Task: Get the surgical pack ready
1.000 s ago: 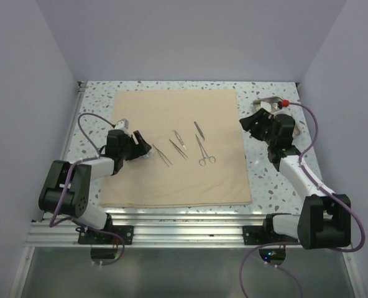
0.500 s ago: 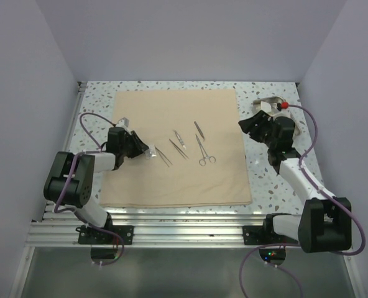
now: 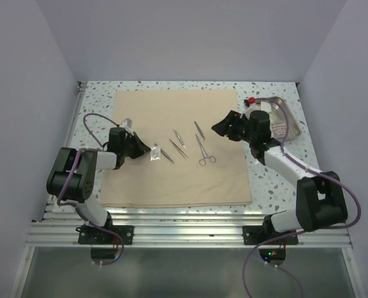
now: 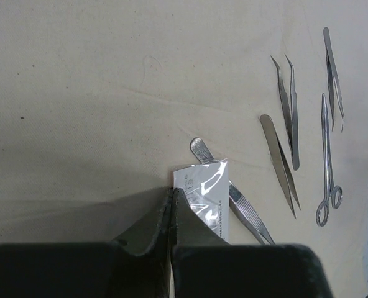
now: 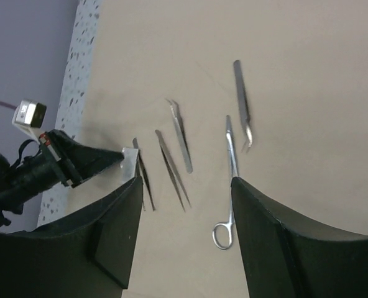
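Observation:
The tan cloth (image 3: 178,177) of the surgical pack lies flat as a square sheet. On it lie several steel tweezers (image 3: 178,149) and a pair of ring-handled forceps (image 3: 203,152). My left gripper (image 3: 148,151) is low over the cloth's left part, shut on the edge of a small clear packet (image 4: 206,186). The packet rests partly on one pair of tweezers (image 4: 249,214). My right gripper (image 5: 185,180) hangs open above the cloth's right side, with the forceps (image 5: 229,186) below its fingers. The steel tray (image 3: 285,122) sits on the table to the right of the cloth.
The speckled table (image 3: 97,99) is enclosed by lilac walls on three sides. The tray stands close to the right wall. A metal rail (image 3: 184,217) runs along the near edge, where both arm bases are bolted.
My left gripper has closed on the packet's edge. The right arm has swung left from above the tray to over the cloth, uncovering the tray.

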{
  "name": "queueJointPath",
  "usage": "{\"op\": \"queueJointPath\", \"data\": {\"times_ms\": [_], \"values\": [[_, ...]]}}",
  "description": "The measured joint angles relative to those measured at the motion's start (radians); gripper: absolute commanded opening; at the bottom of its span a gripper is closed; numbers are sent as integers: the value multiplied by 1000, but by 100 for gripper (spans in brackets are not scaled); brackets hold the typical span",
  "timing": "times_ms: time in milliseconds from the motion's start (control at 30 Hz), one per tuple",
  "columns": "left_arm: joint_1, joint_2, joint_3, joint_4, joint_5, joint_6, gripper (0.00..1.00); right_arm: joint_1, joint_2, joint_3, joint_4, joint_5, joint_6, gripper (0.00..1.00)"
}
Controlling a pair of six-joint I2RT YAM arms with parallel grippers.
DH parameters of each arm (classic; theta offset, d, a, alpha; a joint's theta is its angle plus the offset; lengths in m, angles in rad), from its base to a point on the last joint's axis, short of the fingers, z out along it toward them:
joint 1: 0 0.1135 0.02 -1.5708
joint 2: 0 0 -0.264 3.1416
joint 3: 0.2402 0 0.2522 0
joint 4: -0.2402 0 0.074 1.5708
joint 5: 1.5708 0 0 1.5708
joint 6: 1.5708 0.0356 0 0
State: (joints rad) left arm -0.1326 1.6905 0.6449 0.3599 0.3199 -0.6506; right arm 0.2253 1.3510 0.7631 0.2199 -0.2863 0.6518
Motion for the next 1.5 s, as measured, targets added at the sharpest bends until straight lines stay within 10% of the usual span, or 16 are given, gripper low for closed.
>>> {"op": "queueJointPath", "data": {"times_ms": [400, 1167, 1500], "values": [[0, -111, -184, 243, 184, -25, 0, 287, 288, 214, 3, -135, -29, 59], [0, -148, -278, 713, 439, -248, 0, 361, 490, 243, 267, -287, 55, 51], [0, -118, -279, 756, 459, -278, 0, 366, 512, 243, 344, -322, 100, 18]]}}
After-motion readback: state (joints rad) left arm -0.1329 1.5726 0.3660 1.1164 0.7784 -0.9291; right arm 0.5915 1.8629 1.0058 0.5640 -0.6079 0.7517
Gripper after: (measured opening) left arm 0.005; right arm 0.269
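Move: The left fingers are already shut on one corner of the small clear packet, its middle about 3 cm to their right, 1 cm back and 1 cm lower. Ribbed tweezers lie partly under the packet, 7 cm right of that hand and 1 cm back. From the open right hand the packet is roughly 28 cm to the left, level with it in reach and 16 cm below; on the way lie the scissors, 8 cm left and 1 cm ahead, and the plain tweezers, 18 cm left and 2 cm ahead, both some 17 cm down. Leftward in a fast sweep that eases off, the right hand goes about 21 cm over the scissors to the packet, drawing back and sinking slightly, turning counter-clockwise and starting to close around the packet's free edge. The left hand keeps its pinch, drawing back and right nearly level, then rising about 11 cm as it goes on that way, tilting its fingertips up and turning clockwise. ##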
